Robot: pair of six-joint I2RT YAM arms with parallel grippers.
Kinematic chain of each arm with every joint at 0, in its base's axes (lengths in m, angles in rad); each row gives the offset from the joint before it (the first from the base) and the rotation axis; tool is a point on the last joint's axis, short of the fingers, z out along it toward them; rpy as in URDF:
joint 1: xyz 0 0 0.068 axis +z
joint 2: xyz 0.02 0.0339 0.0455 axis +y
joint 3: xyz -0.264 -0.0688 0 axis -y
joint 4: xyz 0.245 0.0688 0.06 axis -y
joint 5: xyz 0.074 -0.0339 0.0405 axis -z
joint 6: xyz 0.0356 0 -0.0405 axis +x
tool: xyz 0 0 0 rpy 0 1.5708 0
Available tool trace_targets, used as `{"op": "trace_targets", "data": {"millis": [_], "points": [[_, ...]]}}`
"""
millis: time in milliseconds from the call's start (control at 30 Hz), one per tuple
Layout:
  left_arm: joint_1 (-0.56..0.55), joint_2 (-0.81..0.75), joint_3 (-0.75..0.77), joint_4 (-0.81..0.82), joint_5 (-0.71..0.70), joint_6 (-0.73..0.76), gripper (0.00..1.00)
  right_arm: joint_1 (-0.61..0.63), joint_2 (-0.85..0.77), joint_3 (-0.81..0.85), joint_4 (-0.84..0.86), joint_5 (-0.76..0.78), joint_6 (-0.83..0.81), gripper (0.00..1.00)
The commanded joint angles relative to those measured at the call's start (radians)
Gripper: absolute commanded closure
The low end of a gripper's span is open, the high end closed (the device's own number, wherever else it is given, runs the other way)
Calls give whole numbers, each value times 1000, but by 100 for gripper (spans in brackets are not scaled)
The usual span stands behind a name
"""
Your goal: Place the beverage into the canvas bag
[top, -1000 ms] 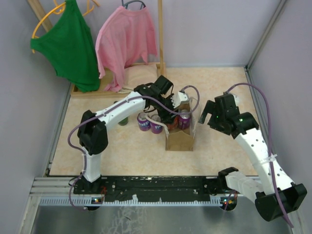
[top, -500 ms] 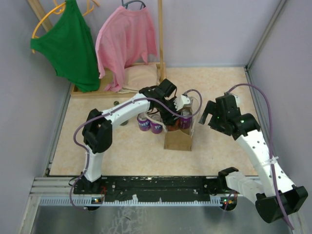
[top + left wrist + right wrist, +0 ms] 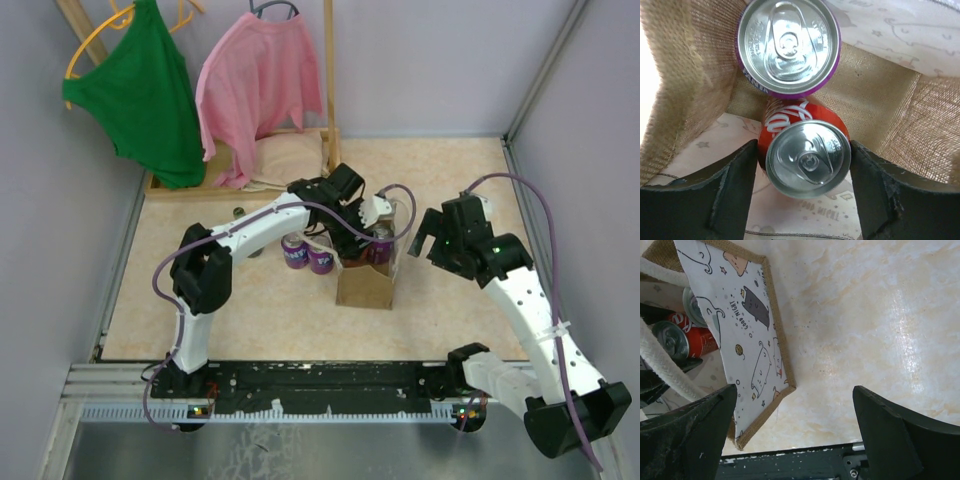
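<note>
The canvas bag (image 3: 368,287) stands upright mid-table, tan with pale loop handles. My left gripper (image 3: 362,238) reaches down into it. In the left wrist view a red can (image 3: 807,160), the beverage, sits tilted between the two black fingers (image 3: 735,195), which lie against its sides well above the bag's tan floor. A purple can (image 3: 788,45) stands inside beside it, against the burlap wall (image 3: 690,75). My right gripper (image 3: 425,235) hovers open just right of the bag; its view shows the bag's printed side (image 3: 747,315), the red can (image 3: 687,342) and bare table between its fingers.
Two purple cans (image 3: 294,252) (image 3: 320,258) stand on the table left of the bag. A wooden rack at the back holds a green shirt (image 3: 145,95) and a pink shirt (image 3: 262,85), with folded beige cloth (image 3: 290,155) below. Walls enclose the table.
The left arm has stretched further right and its gripper has settled deeper over the bag with the red can. The right arm has barely moved.
</note>
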Motion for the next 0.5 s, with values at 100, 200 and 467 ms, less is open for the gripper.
{"op": "trace_targets", "data": {"millis": [100,200,467], "points": [[-1,-66,8,73,-48,-30,0,-9,-13,1,32,-10,6,1],[-1,-80,10,82,-54,-36,0,-9,-4,8,35,-13,1,1],[-3,-172,30,99,-47,-67,0,-9,13,23,36,-18,-8,1]]}}
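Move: Inside the canvas bag, the left fingers still grip the red can near its top, with its middle about 3 cm below the left hand point and 1 cm to the right. The purple can in the bag stands some 7 cm to the left hand's right, 2 cm ahead and 3 cm lower. The nearer purple can outside is about 9 cm to its left, level in reach. From the right hand the red can lies roughly 18 cm left, 8 cm ahead and 11 cm below. Opening wide, the left fingers let go of the red can beside the purple one in the bag. The hand then rises about 4.5 cm away from the can, easing just over 1 cm forward as it goes, slowly at first and then faster, while the wrist tilts a little, under 10 degrees. ##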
